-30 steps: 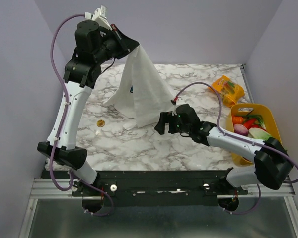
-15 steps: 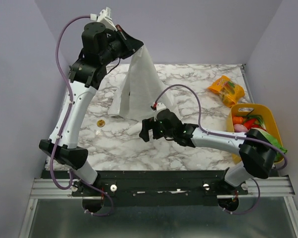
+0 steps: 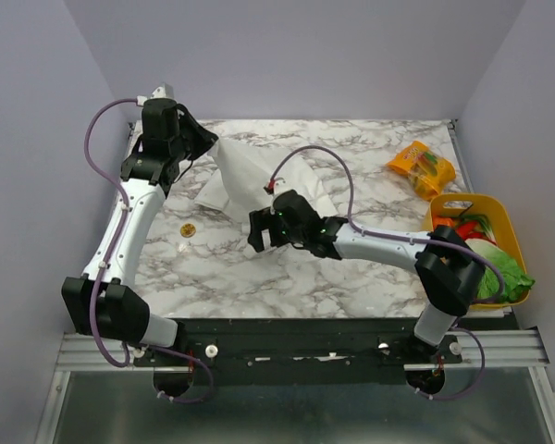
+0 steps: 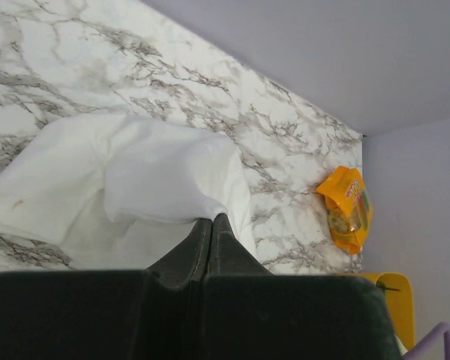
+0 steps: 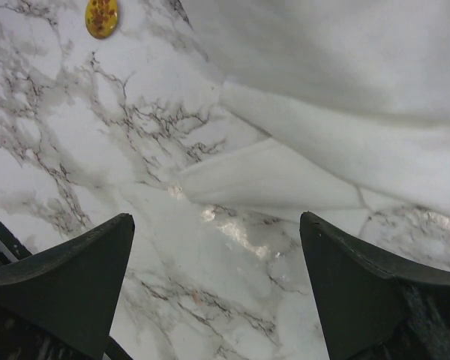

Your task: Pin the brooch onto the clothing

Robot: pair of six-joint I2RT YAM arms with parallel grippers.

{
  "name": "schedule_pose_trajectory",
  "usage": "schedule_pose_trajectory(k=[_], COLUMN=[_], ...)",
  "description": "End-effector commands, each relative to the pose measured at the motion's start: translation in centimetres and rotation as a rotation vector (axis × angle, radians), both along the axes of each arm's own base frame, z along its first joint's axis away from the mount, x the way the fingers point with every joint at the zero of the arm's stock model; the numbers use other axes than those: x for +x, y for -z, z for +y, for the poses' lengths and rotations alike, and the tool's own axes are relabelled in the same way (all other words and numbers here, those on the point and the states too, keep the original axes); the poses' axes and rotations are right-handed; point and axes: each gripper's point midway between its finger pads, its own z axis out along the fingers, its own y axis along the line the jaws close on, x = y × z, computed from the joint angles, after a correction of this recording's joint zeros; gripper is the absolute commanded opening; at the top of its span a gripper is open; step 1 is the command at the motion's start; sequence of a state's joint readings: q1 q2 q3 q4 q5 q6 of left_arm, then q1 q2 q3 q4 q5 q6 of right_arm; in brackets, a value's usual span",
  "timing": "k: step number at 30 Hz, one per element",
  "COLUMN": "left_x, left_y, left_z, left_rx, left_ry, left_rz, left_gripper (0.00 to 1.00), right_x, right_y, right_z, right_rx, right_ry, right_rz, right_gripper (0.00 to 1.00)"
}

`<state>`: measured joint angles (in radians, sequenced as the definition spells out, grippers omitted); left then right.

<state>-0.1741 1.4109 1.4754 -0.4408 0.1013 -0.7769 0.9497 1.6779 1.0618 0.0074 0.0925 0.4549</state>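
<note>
The clothing [image 3: 254, 176] is a white T-shirt, bunched on the marble at the back left. One corner rises to my left gripper [image 3: 202, 145], which is shut on the fabric. In the left wrist view the shut fingertips [image 4: 212, 220] pinch a fold of the clothing [image 4: 135, 176]. The brooch [image 3: 188, 228], a tiny gold oval, lies bare on the marble left of the shirt; the right wrist view shows the brooch [image 5: 102, 16] at its top edge. My right gripper [image 3: 256, 235] hovers open just in front of the shirt's near hem [image 5: 262, 180], holding nothing.
An orange snack packet [image 3: 424, 166] lies at the back right, also seen in the left wrist view [image 4: 347, 210]. A yellow basket [image 3: 499, 217] with toy vegetables stands at the right edge. Grey walls close the table on three sides.
My left gripper has come down and back with the shirt, which now slumps on the table with part of it still hanging. My right gripper has moved left along the shirt's near edge, still open.
</note>
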Motion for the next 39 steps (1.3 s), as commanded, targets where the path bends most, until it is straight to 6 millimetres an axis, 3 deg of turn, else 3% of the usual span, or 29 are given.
schedule_pose_trajectory(k=[1,2,3,4,10,17,23,28,29,30,31,32,37,38,39], left_x=[1.4,1.6,1.7,2.1,3.2,3.9,4.1,4.3,4.4,4.4,4.4,4.4,4.3,4.3,4.3], left_y=[-0.5,-0.2,0.1,0.7,2.0,2.8,2.9,3.1,3.2,3.3,3.3,3.5,3.4,3.2,3.2], left_z=[0.1,0.1,-0.1,0.2,1.8,2.2,2.3,2.4,2.4,2.4,2.4,2.4,2.5,2.6,2.7], left_rx=[-0.046,-0.05,-0.057,-0.056,-0.065,-0.098,-0.104,-0.111,-0.112,-0.112,-0.113,-0.116,-0.118,-0.118,-0.118], left_ry=[0.029,0.036,0.049,0.043,0.008,0.014,0.021,0.033,0.033,0.033,0.036,0.034,0.038,0.035,0.035], left_rz=[-0.038,-0.031,-0.022,-0.008,0.019,0.031,0.033,0.038,0.04,0.04,0.04,0.045,0.042,0.037,0.039], left_gripper=[0.0,0.0,0.0,0.0,0.0,0.0,0.0,0.0,0.0,0.0,0.0,0.0,0.0,0.0,0.0], right_x=[1.6,2.0,1.6,2.2,3.0,4.0,4.5,6.2,6.3,6.2,6.1,6.2,6.1,6.1,5.7], right_y=[1.5,1.8,3.9,3.4,7.0,7.8,6.4,7.8,8.4,8.8,10.1,9.9,11.9,11.7,12.3], right_z=[2.4,2.7,2.8,3.6,3.4,3.9,4.8,6.0,6.2,6.3,6.4,7.1,6.0,5.9,5.2], right_rx=[-0.133,-0.163,-0.221,-0.224,-0.356,-0.416,-0.416,-0.495,-0.51,-0.525,-0.541,-0.533,-0.585,-0.572,-0.58], right_ry=[-0.062,-0.061,-0.072,-0.069,-0.044,0.031,0.066,0.054,0.044,0.029,0.015,0.01,0.023,0.016,0.017], right_rz=[-0.038,-0.05,-0.029,-0.046,-0.042,-0.106,-0.184,-0.218,-0.214,-0.204,-0.189,-0.191,-0.125,-0.11,-0.082], right_gripper=[0.99,0.99,0.99,0.99,0.95,0.9,0.9,0.88,0.85,0.74,0.73,0.73,0.66,0.61,0.46])
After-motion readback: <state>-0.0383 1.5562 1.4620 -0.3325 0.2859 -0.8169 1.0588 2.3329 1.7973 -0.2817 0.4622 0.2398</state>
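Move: The near hem of the clothing lies about 8 cm ahead of the right fingers, 9 cm to their left and 9 cm below. The brooch lies on the table some 5 cm ahead, 17 cm left and 10 cm down, and the main spread of the clothing about 19 cm ahead, 6 cm to the right, also 10 cm down. From the left gripper, that same hem lies roughly 7 cm back, straight below by about 31 cm. Bring the open right gripper left and forward, sink it about 8 cm, then slide it low, forward and left again to the clothing's near hem. Tip its fingers more steeply down and towards forward, some 25 degrees, and narrow them by about a third around the hem. Keep the clothing pinched in the left gripper and ease it forward and down about 4 cm, slightly left. ##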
